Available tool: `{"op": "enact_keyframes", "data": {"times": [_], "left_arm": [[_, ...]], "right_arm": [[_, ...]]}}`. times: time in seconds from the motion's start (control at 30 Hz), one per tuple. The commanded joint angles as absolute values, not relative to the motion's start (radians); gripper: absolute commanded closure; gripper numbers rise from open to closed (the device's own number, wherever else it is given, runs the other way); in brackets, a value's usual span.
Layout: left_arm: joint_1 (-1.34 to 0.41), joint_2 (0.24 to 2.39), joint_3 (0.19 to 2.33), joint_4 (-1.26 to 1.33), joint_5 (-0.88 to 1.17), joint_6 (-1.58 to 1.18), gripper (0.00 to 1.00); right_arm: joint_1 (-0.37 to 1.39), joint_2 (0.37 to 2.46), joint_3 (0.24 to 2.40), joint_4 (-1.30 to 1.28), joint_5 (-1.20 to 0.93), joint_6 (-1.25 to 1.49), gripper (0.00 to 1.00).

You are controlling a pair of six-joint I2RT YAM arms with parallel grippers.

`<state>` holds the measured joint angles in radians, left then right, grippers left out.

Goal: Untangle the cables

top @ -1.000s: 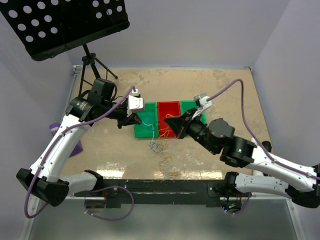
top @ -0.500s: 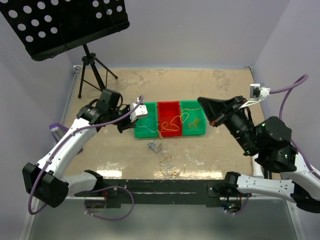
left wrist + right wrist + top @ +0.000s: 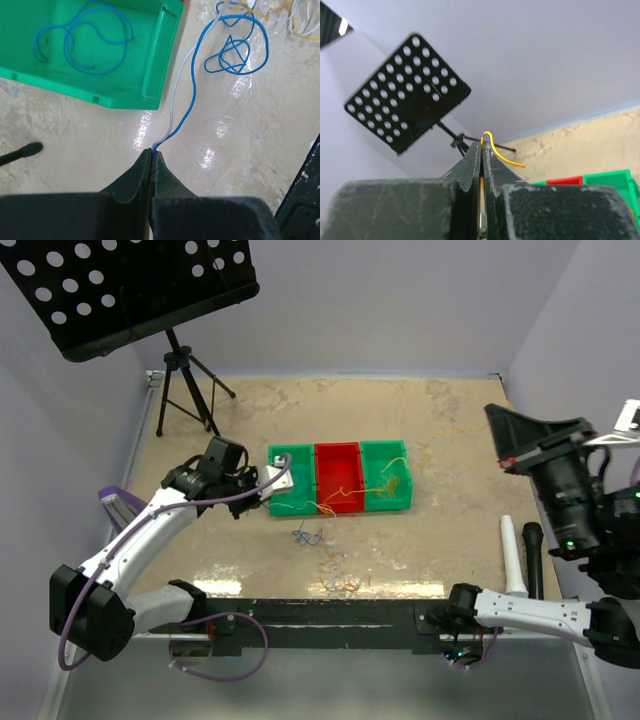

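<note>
The cables lie partly tangled on the table: a blue loop [image 3: 232, 50] and a yellow-white tangle [image 3: 340, 575] in front of the bins. Another blue cable [image 3: 80, 40] lies coiled in the left green bin [image 3: 300, 502]. My left gripper [image 3: 151, 149] is low by that bin's near left corner. It is shut on the ends of a blue cable [image 3: 192, 95] and a white cable [image 3: 175, 95] that run to the tangle. My right gripper [image 3: 482, 142] is raised high at the right, shut on a yellow cable [image 3: 502, 156] whose short end curls out of the tips.
Three bins stand in a row mid-table: green, red [image 3: 337, 465], green [image 3: 385, 498]. Yellow cable lies draped over the red and right bins. A black music stand [image 3: 130, 285] rises at the back left. A purple object [image 3: 115, 502] sits at the table's left edge.
My right arm has swung up and away to the right from the bins, still shut on the yellow cable. The left arm has dropped lower beside the left green bin.
</note>
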<state>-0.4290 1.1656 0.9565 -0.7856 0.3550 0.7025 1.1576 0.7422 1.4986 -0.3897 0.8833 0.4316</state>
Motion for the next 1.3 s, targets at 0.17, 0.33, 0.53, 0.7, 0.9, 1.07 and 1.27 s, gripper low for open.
{"op": "enact_keyframes", "data": {"times": [0.17,0.33,0.53,0.7,0.9,1.07,1.27], "left_arm": [[-0.436,1.137,0.885,-0.733,0.259,0.765,1.0],[-0.436,1.134,0.874,-0.732,0.255,0.772,1.0],[-0.434,1.131,0.796,-0.69,0.134,0.819,1.0],[-0.434,1.117,0.69,-0.637,0.058,0.861,1.0],[-0.433,1.112,0.624,-0.611,0.008,0.893,1.0],[-0.433,1.118,0.643,-0.62,0.014,0.887,1.0],[-0.356,1.108,0.533,-0.537,-0.083,0.984,1.0]], "right_arm": [[1.158,0.693,1.629,-0.423,1.049,0.353,1.0],[1.158,0.701,1.644,-0.425,1.049,0.342,1.0],[1.158,0.712,1.787,-0.388,1.082,0.235,1.0],[1.158,0.762,1.894,-0.428,1.173,0.171,1.0],[1.158,0.749,1.942,-0.316,1.268,0.009,1.0],[1.161,0.759,1.913,-0.287,1.25,-0.018,1.0],[1.16,0.759,1.991,-0.206,1.35,-0.127,1.0]]}}
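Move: The left gripper, holding the blue and white cables, has its goal, bare table, 8 cm to its left and 12 below. From it the left green tray is 12 cm ahead, 5 right; the small blue loops 3 back, 9 right; the yellow-white crossing 4 ahead, 14 right. For the right, holding yellow high up, the white tube is 22 cm right, 3 back, 52 below; the right green tray 16 ahead, 8 left. Bring the left gripper down about 9 cm and left some 8 cm, away from the blue loops towards the bare table, turning its fingers to point more steeply down and keeping the blue and white cables pinched. Meanwhile draw the right gripper about 18 cm right and some 7 cm up, away from the trays towards above the white tube, swinging it clockwise, still gripping the yellow cable. ##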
